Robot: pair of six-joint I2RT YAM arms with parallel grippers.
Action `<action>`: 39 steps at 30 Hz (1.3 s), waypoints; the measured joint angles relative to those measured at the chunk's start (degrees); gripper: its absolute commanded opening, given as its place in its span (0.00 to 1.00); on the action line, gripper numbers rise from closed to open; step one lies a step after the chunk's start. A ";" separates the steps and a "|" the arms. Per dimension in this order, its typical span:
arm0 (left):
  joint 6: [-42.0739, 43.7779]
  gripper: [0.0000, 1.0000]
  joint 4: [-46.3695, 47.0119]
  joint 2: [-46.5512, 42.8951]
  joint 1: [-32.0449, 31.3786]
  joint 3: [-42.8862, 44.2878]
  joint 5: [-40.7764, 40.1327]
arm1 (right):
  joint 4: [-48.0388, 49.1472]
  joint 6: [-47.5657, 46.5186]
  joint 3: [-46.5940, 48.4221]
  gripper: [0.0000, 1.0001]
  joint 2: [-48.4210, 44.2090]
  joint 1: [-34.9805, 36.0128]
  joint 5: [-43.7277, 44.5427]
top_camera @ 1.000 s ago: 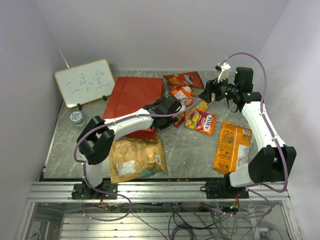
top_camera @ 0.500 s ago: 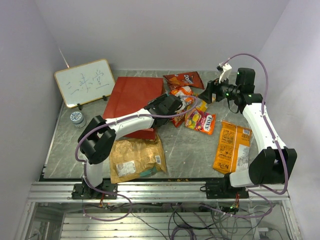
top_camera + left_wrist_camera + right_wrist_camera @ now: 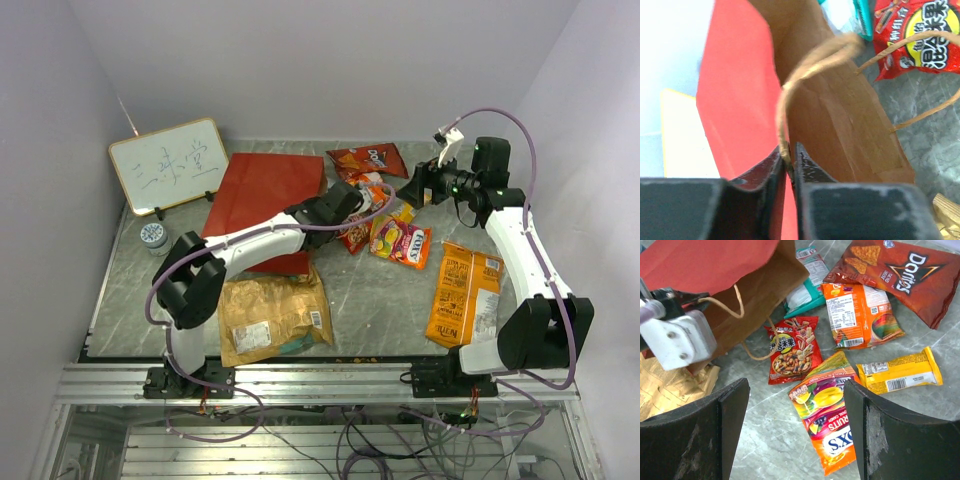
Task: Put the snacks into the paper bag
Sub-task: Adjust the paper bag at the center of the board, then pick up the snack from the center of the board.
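The paper bag point(image 3: 262, 200) lies on its side, red outside, brown inside point(image 3: 840, 125), its mouth toward the snacks. My left gripper point(image 3: 789, 162) is shut on the bag's upper rim, where the twine handle point(image 3: 805, 65) is fixed. My right gripper point(image 3: 797, 430) hangs open above the table, with a Fox's fruit candy packet point(image 3: 832, 425) below its fingers. Around it lie a small red nut packet point(image 3: 792, 347), an orange packet point(image 3: 860, 312), a yellow pack point(image 3: 900, 372), a teal pack point(image 3: 807, 290) and a dark red Doritos bag point(image 3: 900, 272).
A large tan-gold bag point(image 3: 270, 315) lies near the left arm's base and a large orange bag point(image 3: 465, 292) near the right arm. A white writing board point(image 3: 170, 165) stands at the back left, with a small round tin point(image 3: 153, 236) in front of it.
My left gripper has gone from open to shut on the bag's rim, and the bag's mouth has shifted slightly. The right arm has hardly moved.
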 measured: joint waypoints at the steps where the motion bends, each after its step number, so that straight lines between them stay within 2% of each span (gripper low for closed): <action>1: 0.07 0.11 -0.20 -0.39 0.15 0.11 -0.04 | -0.02 0.02 -0.07 0.77 0.00 0.00 0.00; 3: 0.24 0.07 -0.72 -1.75 0.68 0.39 -0.09 | -0.02 0.02 -0.11 0.77 -0.02 -0.04 0.02; 10: -0.72 0.07 -2.21 -9.18 5.31 4.42 1.46 | 0.00 -0.02 -0.11 0.77 -0.04 -0.09 0.15; 13: -2.97 0.07 -2.97 -12.44 9.53 7.08 5.38 | 0.07 -0.24 -0.11 0.77 -0.09 -0.09 0.74; 18: -9.09 0.07 -2.97 -18.03 20.02 8.22 15.34 | 0.39 -1.09 -0.11 0.77 -0.11 -0.09 1.16; 21: -12.07 0.07 -2.10 -20.48 24.00 6.47 18.36 | 0.39 -1.62 -0.11 0.77 -0.04 -0.09 0.98; 30: -17.59 0.07 1.07 -21.86 30.32 -4.33 24.83 | 1.64 -3.98 -3.02 0.77 0.94 0.63 -0.13; 39: -24.81 0.07 2.27 -22.23 39.04 -5.64 36.52 | 4.68 -5.46 -8.15 0.76 3.58 8.33 6.27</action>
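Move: My left hand already has the twisted handle at the paper bag's mouth between its nearly shut fingers; the bag's body lies about 13 cm to the left, 5 cm back and 6 cm lower. The whiteboard is some 34 cm left and 6 cm ahead, the red peanut snack 6 cm right and 8 cm back, both about 15 cm below. From my right hand the bag's middle is about 27 cm left, 3 cm back and 16 cm lower. I finish closing my left fingers on the handle and hoist the bag about 18 cm up while swinging it left, then let it down some 7 cm, still going left, ending about 19 cm left and 5 cm farther forward, the wrist rolled roughly 50 degrees left side down. Late on, my right hand, fingers still wide, sinks about 7 cm and drifts left over the snacks. ##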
